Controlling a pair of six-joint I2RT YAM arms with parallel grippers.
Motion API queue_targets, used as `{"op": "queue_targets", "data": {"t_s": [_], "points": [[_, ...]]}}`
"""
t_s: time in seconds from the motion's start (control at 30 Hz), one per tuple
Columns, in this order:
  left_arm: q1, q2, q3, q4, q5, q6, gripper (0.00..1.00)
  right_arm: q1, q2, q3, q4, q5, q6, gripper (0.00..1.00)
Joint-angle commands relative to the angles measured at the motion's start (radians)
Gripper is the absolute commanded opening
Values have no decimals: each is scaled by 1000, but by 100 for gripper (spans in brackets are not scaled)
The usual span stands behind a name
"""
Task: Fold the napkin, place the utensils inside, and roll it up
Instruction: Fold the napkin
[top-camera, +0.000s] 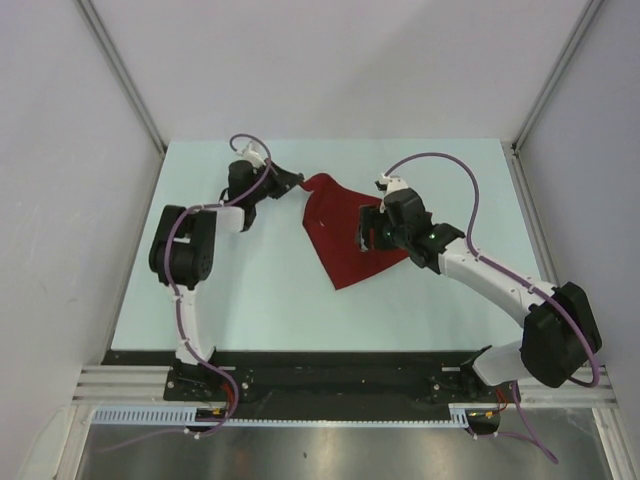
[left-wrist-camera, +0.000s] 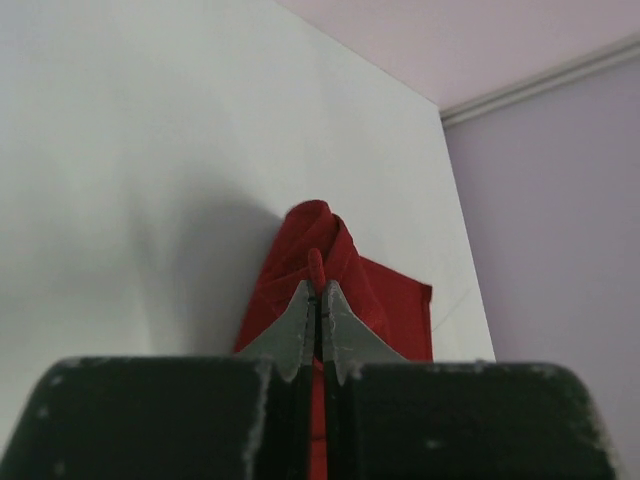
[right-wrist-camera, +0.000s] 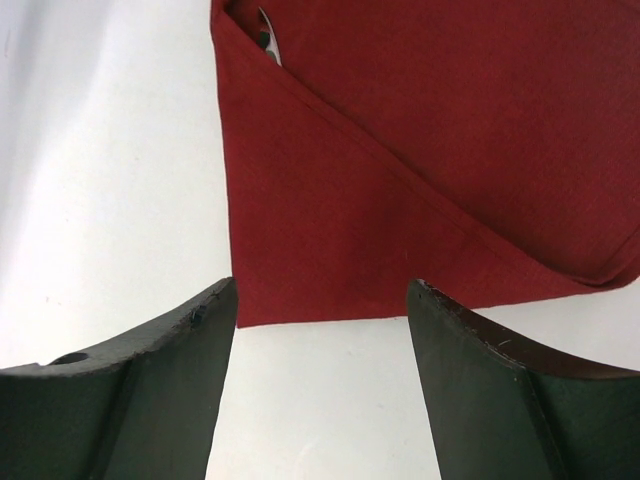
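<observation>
The dark red napkin (top-camera: 340, 235) lies folded into a rough triangle on the middle of the table, its point toward the near side. My left gripper (top-camera: 299, 184) is shut on its bunched far-left corner, and a thin ridge of cloth (left-wrist-camera: 316, 268) is pinched between the closed tips (left-wrist-camera: 318, 288). My right gripper (top-camera: 366, 238) hangs over the napkin's right edge. It stands open (right-wrist-camera: 325, 292) with bare table between the fingers and the cloth's hem (right-wrist-camera: 330, 318) just beyond them. The utensils are almost hidden: only a small green and pale sliver (right-wrist-camera: 266, 36) peeks from the fold's opening.
The pale table (top-camera: 230, 290) is bordered by grey walls on the left (top-camera: 70, 200), the right and at the back. A black rail (top-camera: 330, 372) with both arm bases runs along the near edge. The right arm's purple cable (top-camera: 470, 200) loops above the table.
</observation>
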Motion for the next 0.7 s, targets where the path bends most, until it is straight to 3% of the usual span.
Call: {"op": "queue_targets", "data": {"t_s": [0.0,0.23,0.67], "points": [[-69,-162,-174,167,-7,56,0,-7,-64,-30,19,20,4,73],[-199,-282,-430,225,-17,84,0,-7,-130,-90,27,23,22,73],[-296,-346,-593,295,-2,61,0,2,-199,-171,34,34,59,73]]}}
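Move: The left hand holds the napkin's far-left corner; the napkin's middle lies about 11 cm back, 16 cm to its right and 10 cm below. The utensil tip peeping from the fold is some 8 cm back and 7 cm right of that hand, and the napkin's near corner roughly 28 cm back and 12 cm right. For the open, empty right hand, the napkin's middle is about 10 cm ahead, 4 cm left and 14 cm below. Back towards its base and rightward, the left hand sweeps the pinched corner over the napkin towards its near part, some 18 cm back and 8 cm right, rising slightly, then dipping about 5 cm and slowing while turning roughly 15 degrees clockwise, fingers still shut. The right hand, empty and open, retreats about 4 cm back and to the right. ##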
